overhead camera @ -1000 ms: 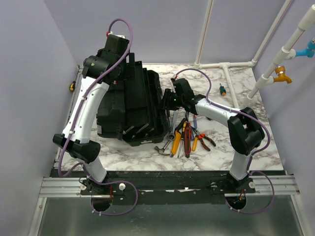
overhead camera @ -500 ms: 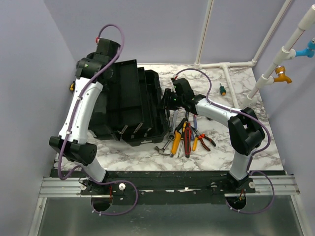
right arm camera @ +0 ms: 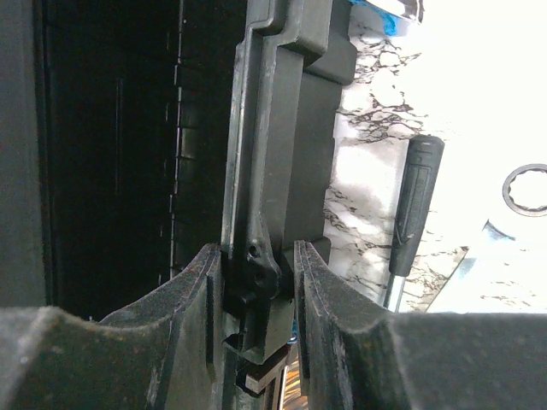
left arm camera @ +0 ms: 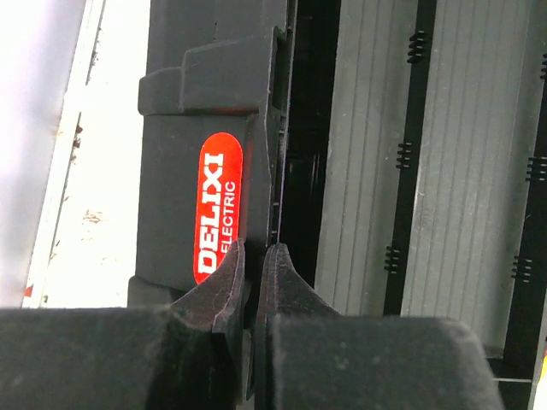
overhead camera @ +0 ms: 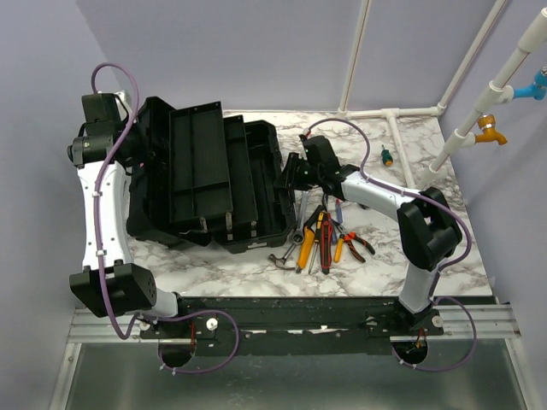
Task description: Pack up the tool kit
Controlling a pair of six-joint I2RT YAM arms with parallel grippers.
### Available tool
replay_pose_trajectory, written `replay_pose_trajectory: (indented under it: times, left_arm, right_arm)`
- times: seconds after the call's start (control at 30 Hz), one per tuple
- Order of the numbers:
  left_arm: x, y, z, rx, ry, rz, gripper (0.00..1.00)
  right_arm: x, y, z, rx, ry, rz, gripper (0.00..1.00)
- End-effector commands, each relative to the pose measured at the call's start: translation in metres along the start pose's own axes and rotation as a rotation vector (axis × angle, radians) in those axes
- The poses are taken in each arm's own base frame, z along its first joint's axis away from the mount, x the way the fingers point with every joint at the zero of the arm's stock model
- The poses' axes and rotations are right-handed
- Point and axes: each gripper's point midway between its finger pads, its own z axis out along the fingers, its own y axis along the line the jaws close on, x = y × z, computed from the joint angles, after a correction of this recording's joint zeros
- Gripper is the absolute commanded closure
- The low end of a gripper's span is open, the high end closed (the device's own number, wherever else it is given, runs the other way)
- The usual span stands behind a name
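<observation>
The black toolbox (overhead camera: pixel 256 192) lies open at the table's left, with its lid (overhead camera: pixel 201 162) partway over to the left. My left gripper (overhead camera: pixel 141 143) holds the lid's rim. In the left wrist view its jaws (left arm camera: pixel 254 254) are shut beside the red label plate (left arm camera: pixel 220 205), along the lid's rim. My right gripper (overhead camera: pixel 292 175) is shut on the toolbox's right wall (right arm camera: pixel 282 128), clamping a moulded bracket (right arm camera: pixel 256 249). The hand tools (overhead camera: pixel 323 241) lie in a pile right of the box: hammer (overhead camera: pixel 280 259), orange pliers (overhead camera: pixel 350 246), wrenches and screwdrivers.
A small green-handled screwdriver (overhead camera: pixel 386 156) lies alone at the back right. A white pipe frame (overhead camera: pixel 393 114) and a faucet (overhead camera: pixel 489 128) stand behind it. A black-handled screwdriver (right arm camera: pixel 419 188) and a ring wrench (right arm camera: pixel 526 192) lie just right of the right gripper.
The lid has swung from upright partway down to the left and is still held up by my left gripper. My left arm moved left with it and its jaws closed. The right arm has not moved.
</observation>
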Motion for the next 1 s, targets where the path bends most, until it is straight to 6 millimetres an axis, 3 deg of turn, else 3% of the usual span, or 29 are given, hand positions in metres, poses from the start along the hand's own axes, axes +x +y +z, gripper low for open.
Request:
replay_pose_trajectory:
  times: [0.0,0.23,0.5,0.63,0.83,0.97]
  left_arm:
    - [0.057,0.011,0.043,0.044,0.24,-0.052,1.0]
    - [0.069,0.027,0.091,0.035,0.323,-0.093,1.0]
    - [0.096,0.054,0.137,0.015,0.42,-0.193,1.0]
    - [0.111,0.059,0.15,0.02,0.466,-0.216,1.0]
    - [0.141,0.067,0.175,0.009,0.57,-0.256,1.0]
    - [0.142,0.074,0.174,-0.018,0.559,-0.264,1.0]
  right_arm:
    - [-0.005,-0.029,-0.01,0.111,-0.03,0.069,0.99]
    - [0.01,-0.029,-0.011,0.069,-0.032,0.133,0.99]
    - [0.034,-0.043,0.011,0.079,0.025,0.175,0.99]
    - [0.043,-0.048,0.017,0.081,0.048,0.186,0.99]
    - [0.037,-0.044,0.016,0.073,0.034,0.178,0.99]
    - [0.033,-0.038,0.016,0.05,0.034,0.171,0.99]
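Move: The left hand has the opened toolbox lid's edge in its fingers, and the bare table where the lid is to fold out lies about 10 cm ahead, 7 cm left and 28 cm below. The top tray stands 15 cm to its right, 1 cm back and 5 cm lower; the toolbox base is 25 cm right, 2 cm ahead, 22 cm down. The right hand has the base's right rim in its fingers; the ring wrench lies 10 cm back, 2 cm right, 12 cm below it. The left hand, starting with its pinch on the lid's edge, folds the lid out and down towards the table left of the toolbox: first mostly forward with some sinking, then left and steeply down, some 16 cm lower and 10 cm farther out in all, the wrist rolling about 10 degrees so its left side dips. The right hand keeps its grip on the toolbox's right rim throughout, going about 2 cm to the right with the toolbox and a little forward and down, turning slightly clockwise. ##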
